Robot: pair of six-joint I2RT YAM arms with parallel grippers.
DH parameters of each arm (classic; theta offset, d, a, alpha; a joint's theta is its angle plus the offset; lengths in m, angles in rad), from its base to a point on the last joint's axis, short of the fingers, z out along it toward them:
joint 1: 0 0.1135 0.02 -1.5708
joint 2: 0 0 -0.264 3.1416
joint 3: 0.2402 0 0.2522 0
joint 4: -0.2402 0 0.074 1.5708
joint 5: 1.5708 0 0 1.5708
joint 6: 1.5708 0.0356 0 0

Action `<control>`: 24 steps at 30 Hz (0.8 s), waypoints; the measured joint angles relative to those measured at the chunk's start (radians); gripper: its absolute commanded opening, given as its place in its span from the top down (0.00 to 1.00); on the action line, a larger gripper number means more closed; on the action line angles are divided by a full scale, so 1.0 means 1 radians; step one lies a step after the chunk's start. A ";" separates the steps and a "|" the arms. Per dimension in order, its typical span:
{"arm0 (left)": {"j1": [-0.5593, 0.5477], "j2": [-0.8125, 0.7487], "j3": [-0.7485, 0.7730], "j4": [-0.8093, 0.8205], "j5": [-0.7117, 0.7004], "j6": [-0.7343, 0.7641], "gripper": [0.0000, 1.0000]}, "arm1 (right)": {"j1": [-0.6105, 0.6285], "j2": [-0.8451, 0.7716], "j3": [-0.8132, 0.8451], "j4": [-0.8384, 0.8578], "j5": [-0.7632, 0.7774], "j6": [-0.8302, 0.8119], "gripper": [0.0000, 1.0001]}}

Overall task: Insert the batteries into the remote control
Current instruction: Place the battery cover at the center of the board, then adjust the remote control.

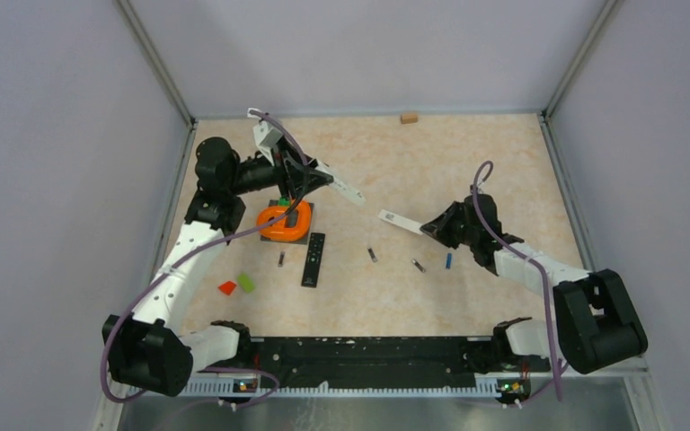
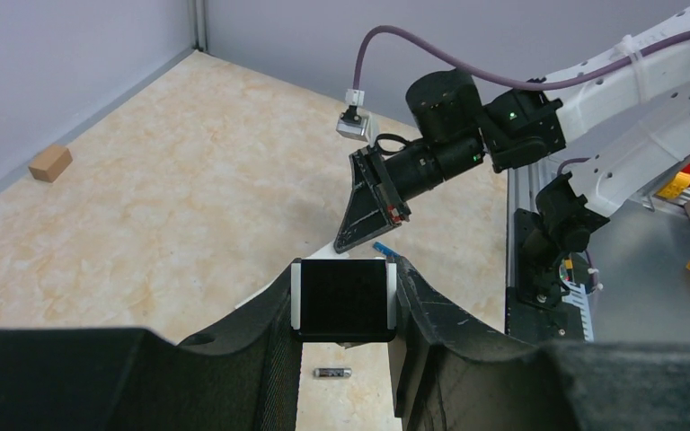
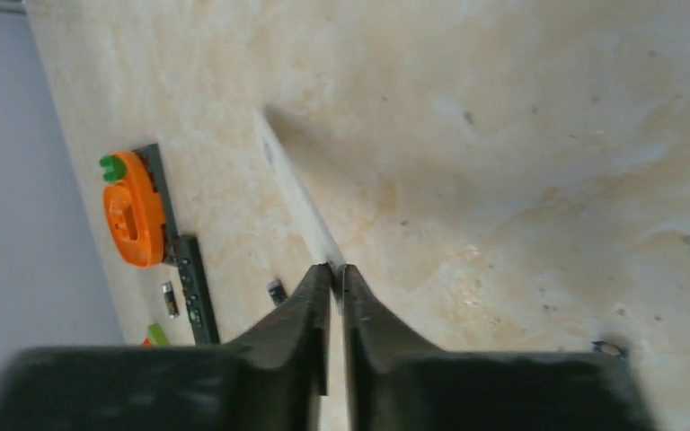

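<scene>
My left gripper (image 1: 327,180) is shut on a white remote control (image 1: 346,190), held up over the table; in the left wrist view its dark end face (image 2: 341,298) sits squeezed between my fingers (image 2: 427,314). My right gripper (image 1: 428,228) is shut on a thin flat white piece (image 1: 396,218), seen edge-on as a white strip (image 3: 295,190) in the right wrist view. Several batteries lie on the table: silvery ones (image 1: 281,260), (image 1: 372,255), (image 1: 419,265) and a blue one (image 1: 448,260). One silvery battery (image 2: 332,372) shows below my left fingers.
A black remote (image 1: 314,259) lies beside an orange object (image 1: 283,222) on a dark plate. Red (image 1: 227,287) and green (image 1: 247,282) blocks lie at the near left. A small wooden block (image 1: 408,118) sits by the back wall. Grey walls enclose the table.
</scene>
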 measured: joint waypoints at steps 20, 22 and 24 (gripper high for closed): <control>-0.010 0.080 -0.005 0.301 0.106 -0.266 1.00 | 0.049 -0.137 0.183 0.122 -0.394 -0.312 0.12; -0.014 0.089 -0.004 0.338 0.133 -0.325 1.00 | 0.115 -0.139 0.241 0.122 -0.421 -0.392 0.13; -0.016 0.094 -0.004 0.382 0.161 -0.385 1.00 | 0.161 -0.138 0.296 0.123 -0.449 -0.470 0.13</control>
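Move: The right hand pinches the battery cover by its right end, low over the middle of the board; the cover's resting place centres about 5 cm left, 2 cm ahead and 4 cm below. At table height lie the left battery, 12 cm left and 3 back, and the middle battery, 3 left and 5 back. The opened remote is some 14 cm left, 3 back and 24 above. From the left hand, the cover's place is about 11 cm right, 5 ahead, 31 below. The right hand eases the last 2 cm down and about 2 cm to the right while its fingers open wide and let go of the cover, then it climbs some 22 cm, swinging about 12 cm left and a little back towards the open remote, fingers tipping up and turning counter-clockwise by roughly 40 degrees each. The left hand keeps its hold on the remote throughout, rising and drawing back about 2 cm with a slight clockwise turn. ##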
